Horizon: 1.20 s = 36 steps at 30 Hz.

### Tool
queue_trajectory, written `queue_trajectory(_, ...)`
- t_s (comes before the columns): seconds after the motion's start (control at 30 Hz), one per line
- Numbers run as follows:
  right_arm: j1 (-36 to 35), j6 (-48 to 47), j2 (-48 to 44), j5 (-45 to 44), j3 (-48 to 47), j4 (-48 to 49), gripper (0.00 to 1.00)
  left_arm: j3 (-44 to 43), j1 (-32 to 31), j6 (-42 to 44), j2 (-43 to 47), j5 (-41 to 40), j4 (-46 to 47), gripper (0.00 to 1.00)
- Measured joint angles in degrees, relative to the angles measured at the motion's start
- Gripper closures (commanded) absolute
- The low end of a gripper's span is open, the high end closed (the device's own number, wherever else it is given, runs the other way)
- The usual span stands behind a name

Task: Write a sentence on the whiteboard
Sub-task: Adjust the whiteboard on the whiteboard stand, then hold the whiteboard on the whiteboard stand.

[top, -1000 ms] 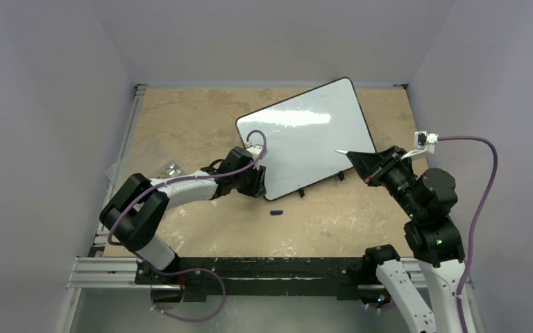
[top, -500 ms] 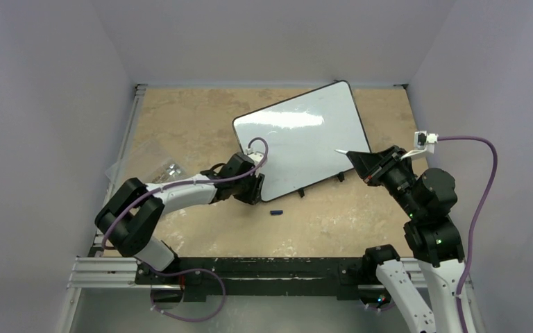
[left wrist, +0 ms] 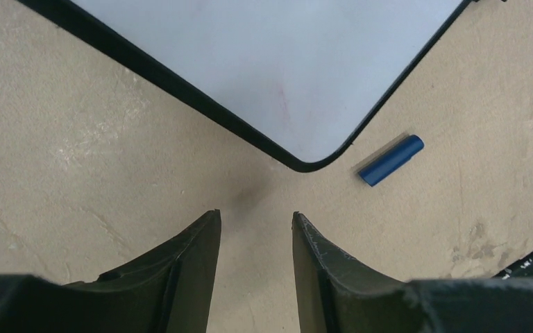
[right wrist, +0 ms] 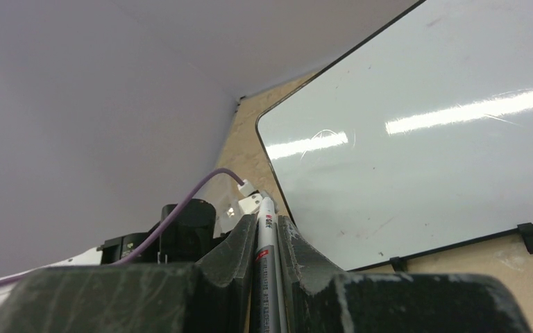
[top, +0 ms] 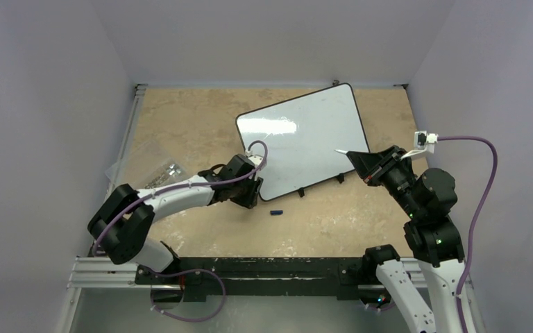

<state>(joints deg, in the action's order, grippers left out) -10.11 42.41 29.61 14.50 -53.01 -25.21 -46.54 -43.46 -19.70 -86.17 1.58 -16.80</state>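
The whiteboard (top: 305, 139) lies slanted on the table, white and glossy with a thin black rim. No sentence shows on it; its surface (right wrist: 423, 139) is bare apart from faint smudges. My left gripper (top: 255, 197) is open and empty, low over the table, just short of the board's near-left corner (left wrist: 305, 163); in the left wrist view the left gripper (left wrist: 253, 216) points at that corner. My right gripper (top: 356, 158) hovers at the board's right edge, shut on a white marker (right wrist: 264, 263) whose tip (top: 339, 151) points over the board.
A small blue cap (top: 275, 212) lies on the table near the board's near corner, right of my left fingers (left wrist: 391, 160). A clear plastic bag (top: 159, 170) sits at the left. Black feet (top: 300, 192) stick out from the board's near edge. Walls enclose three sides.
The left gripper has drawn back down the board's left edge to its near corner, and its elbow swung left. The board shifted slightly. The right arm has not moved.
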Motion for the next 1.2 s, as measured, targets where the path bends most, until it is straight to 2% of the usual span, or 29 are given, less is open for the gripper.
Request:
queue_trajectory(0.03, 0.00, -0.02, 0.00, 0.00, 0.00, 0.00, 1.00, -0.07, -0.09, 0.00, 0.68, 0.00, -0.68, 0.53)
queue_trajectory(0.17, 0.00, -0.15, 0.00, -0.07, 0.00, -0.02, 1.00, -1.29, -0.33, 0.63, 6.40, 0.39, -5.18, 0.50)
queue_trajectory(0.27, 0.00, -0.42, 0.00, -0.17, 0.00, -0.02, 1.00, -3.85, -0.37, 1.66, 11.28, 0.46, -8.24, 0.37)
queue_trajectory(0.4, 0.00, -0.76, 0.00, -0.46, 0.00, 0.00, 1.00, -9.81, -0.02, 3.89, 16.02, -0.87, -11.08, 0.28)
queue_trajectory(0.53, 0.00, -1.05, -0.17, -0.50, 0.92, 0.72, 1.00, -18.58, 3.23, 5.86, 14.64, 0.04, -12.52, 0.26)
queue_trajectory(0.77, 0.00, -1.09, -0.50, -0.44, 3.17, 1.20, 1.00, -43.60, 15.43, 8.79, -0.61, 10.47, -14.45, 0.23)
queue_trajectory(0.97, 0.00, -2.27, -1.75, -1.07, 3.10, -0.24, 1.00, -67.23, 18.71, 13.05, -17.77, 20.13, -21.77, 0.25)
queue_trajectory(1.1, 0.00, -2.99, -2.03, -1.44, 2.93, -1.33, 1.00, -74.53, 21.35, 13.29, -26.12, 27.47, -24.28, 0.26)
queue_trajectory(1.2, 0.00, -3.67, -2.01, -1.44, 2.40, -2.16, 1.00, -75.63, 23.54, 12.98, -30.12, 32.39, -24.68, 0.25)
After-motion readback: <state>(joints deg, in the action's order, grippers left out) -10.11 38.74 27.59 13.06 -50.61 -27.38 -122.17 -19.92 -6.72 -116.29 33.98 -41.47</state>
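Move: The whiteboard's raised top-left corner lies roughly 22 cm ahead of the left hand, 4 cm to its left and perhaps 12 cm above. The board's middle is about 18 cm ahead and 13 cm right, some 4 cm higher; its lower-left corner is just 2 cm ahead and 3 cm right, the blue cap 6 cm right and 2 cm back, both about 3 cm below. From the right hand, that top-left corner is roughly 22 cm ahead, 27 cm left and 20 cm below. Straight up first, then forward in an arc, the empty left hand leaves the board's lower-left corner and swings to the left part of its top edge, rising about 28 cm, going 23 cm forward, and dipping some 5 cm at the end. Its fingers spread from under half to three-quarters open as the wrist rolls left side down and tips the fingers outward, about 30 degrees in all. The right hand keeps the pen pinched and sinks 2 cm. ##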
